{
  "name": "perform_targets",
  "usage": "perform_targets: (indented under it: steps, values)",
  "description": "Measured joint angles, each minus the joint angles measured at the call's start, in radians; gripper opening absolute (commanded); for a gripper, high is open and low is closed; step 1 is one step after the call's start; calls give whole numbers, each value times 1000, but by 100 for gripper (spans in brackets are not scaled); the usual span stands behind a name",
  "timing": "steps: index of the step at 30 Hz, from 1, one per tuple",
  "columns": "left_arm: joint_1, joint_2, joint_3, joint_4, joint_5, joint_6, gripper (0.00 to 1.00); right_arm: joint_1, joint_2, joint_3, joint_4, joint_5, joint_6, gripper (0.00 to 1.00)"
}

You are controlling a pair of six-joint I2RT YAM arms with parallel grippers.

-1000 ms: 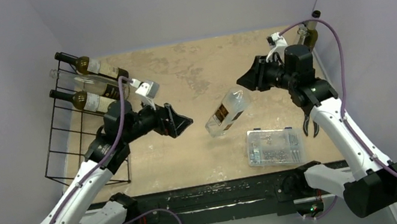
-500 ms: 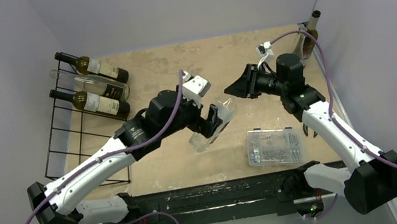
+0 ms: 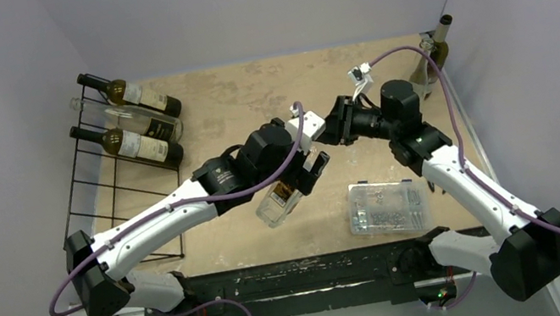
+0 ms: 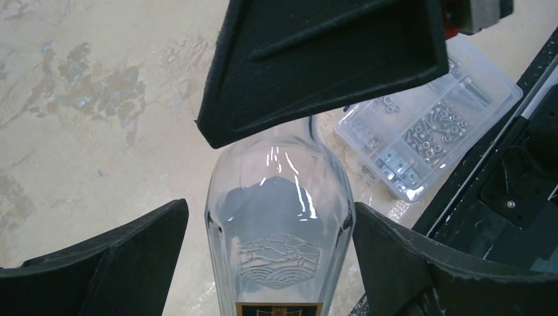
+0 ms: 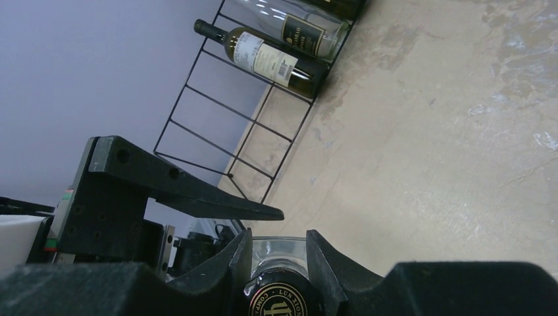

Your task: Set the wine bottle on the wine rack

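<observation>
The clear glass wine bottle with a dark label hangs tilted over the table's middle. My right gripper is shut on its neck; in the right wrist view the fingers clamp just below the black cap. My left gripper is open and straddles the bottle's shoulder. Its right finger is at the glass and its left finger stands a little off. The black wire wine rack stands at the far left, with three bottles in its far rows. It also shows in the right wrist view.
A clear plastic box of screws lies on the table near the front right, just beside the bottle; it also shows in the left wrist view. A green bottle stands in the far right corner. Walls close in left, right and back.
My left arm has swung from beside the rack to the table's middle and put its open jaws around the bottle. The right gripper and bottle have shifted left and nearer.
</observation>
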Motion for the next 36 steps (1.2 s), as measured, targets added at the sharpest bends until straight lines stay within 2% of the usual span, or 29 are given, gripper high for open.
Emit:
perform_targets:
  steps: [5,11,15,22,27,33,36]
  values:
    - [-1,5,4,-14,-31,-2,83,10,0,0,7,0,11,0]
    - [-10,43,16,-33,-62,-17,83,10,1,0,8,4,12,0]
    - [-19,72,29,-49,-80,-17,74,12,5,0,9,4,14,0]
    - [-25,92,47,-67,-86,-24,72,16,10,0,8,8,16,0]
    - [-25,100,55,-68,-85,-27,53,19,10,-1,11,10,19,0]
    - [-25,100,55,-78,-76,-31,18,21,9,-17,33,13,31,1]
    - [-25,100,55,-76,-74,-30,1,21,9,-17,36,16,34,26]
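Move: The clear bottle, held by the neck in the right hand, slants down and left between the left hand's open fingers; its middle is about 3 cm left, 2 cm back and 6 cm below the left hand, and roughly 8 cm left, 7 cm back and 7 cm below the right. From the left hand, the parts box lies some 23 cm right, 14 cm back and 21 cm down; the nearest racked bottle is about 43 cm left, 14 cm ahead and 14 cm down. The left hand sinks about 3 cm and closes on the clear bottle's upper body while the right keeps its neck. ##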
